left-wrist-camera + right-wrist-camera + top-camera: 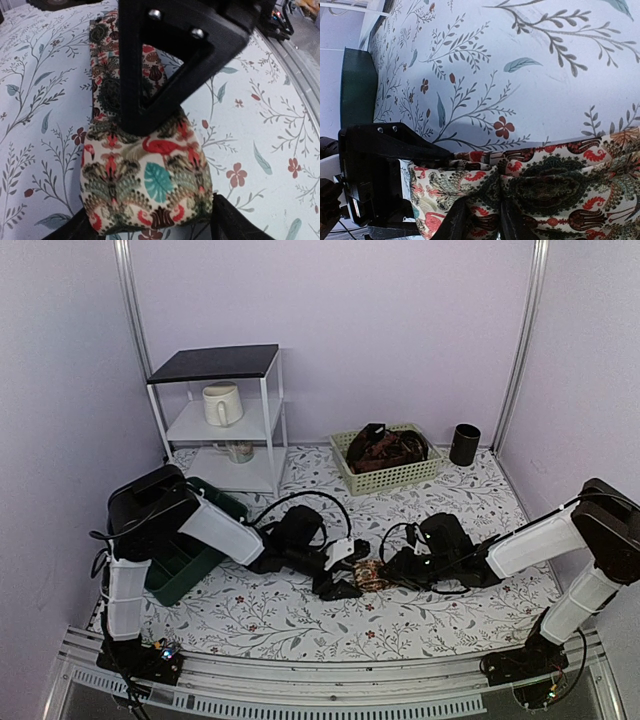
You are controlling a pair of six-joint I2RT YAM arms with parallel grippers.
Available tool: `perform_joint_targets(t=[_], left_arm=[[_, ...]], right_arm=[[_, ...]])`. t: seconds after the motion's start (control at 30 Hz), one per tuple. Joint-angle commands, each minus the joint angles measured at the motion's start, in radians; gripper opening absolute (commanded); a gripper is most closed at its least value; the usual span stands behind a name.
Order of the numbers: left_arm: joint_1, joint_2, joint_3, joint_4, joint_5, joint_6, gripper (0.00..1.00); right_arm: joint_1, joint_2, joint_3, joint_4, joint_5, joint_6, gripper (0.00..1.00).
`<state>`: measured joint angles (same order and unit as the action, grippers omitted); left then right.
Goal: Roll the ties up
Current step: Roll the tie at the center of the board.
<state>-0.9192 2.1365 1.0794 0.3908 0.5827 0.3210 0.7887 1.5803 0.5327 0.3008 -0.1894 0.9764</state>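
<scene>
One of the ties (369,575), cream with red flamingos and teal leaves, lies at the middle of the table between both arms. Its rolled end (150,180) fills the gap between my left gripper's (152,222) fingers (232,220), which touch it on both sides. The flat length (107,55) runs away from the roll. My right gripper (484,220) is partly open over the fabric (560,185) just behind the roll, and its black finger (160,75) presses on the tie from above. In the top view the left gripper (343,581) and the right gripper (392,571) nearly meet.
A pale woven basket (350,476) holding more dark ties stands behind the work spot, with a black cup (464,444) to its right. A dark green bin (183,562) sits under the left arm. A white shelf (268,410) with a mug (222,403) stands at the back left.
</scene>
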Motion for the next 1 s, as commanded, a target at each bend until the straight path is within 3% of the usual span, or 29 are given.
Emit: perform_joint_targets(t=[0.0,0.1,0.27,0.4,0.5,0.97], left_arm=[[0.013,-0.065,-0.052,-0.026,-0.045,-0.029,0.71],[0.015,-0.096,-0.110,-0.017,-0.092,-0.063,0.62],[0.014,-0.126,-0.180,0.035,-0.145,-0.120,0.23],[0.005,-0.124,-0.198,0.074,-0.181,-0.150,0.05],[-0.009,-0.129,-0.204,0.092,-0.224,-0.183,0.00],[-0.074,-0.061,-0.194,0.184,-0.157,-0.274,0.00]], right_arm=[[-0.005,0.040,-0.024,-0.013,0.005,-0.004,0.25],[-0.005,0.037,-0.023,-0.011,0.006,-0.005,0.25],[-0.004,0.036,-0.021,-0.009,0.006,-0.007,0.25],[-0.005,0.040,-0.016,-0.010,0.002,-0.008,0.25],[-0.005,0.036,-0.016,-0.011,-0.002,-0.008,0.25],[-0.005,0.045,-0.007,0.001,-0.021,-0.024,0.25]])
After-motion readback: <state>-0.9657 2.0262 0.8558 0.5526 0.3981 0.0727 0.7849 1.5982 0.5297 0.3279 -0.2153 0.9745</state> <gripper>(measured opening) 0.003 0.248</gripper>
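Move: The rolled end of the tie sits in front of the left hand's open fingers, its middle about 3 cm to the right and 1 cm back, nearly at finger height. The pale basket is some 32 cm ahead and 6 cm right of that hand; the green tray is about 36 cm left and 8 cm ahead. From the right hand, already pinching the tie, the roll's middle lies about 3 cm left. The left hand backs about 4 cm left off the roll, shutting empty, while the right keeps its pinch. ##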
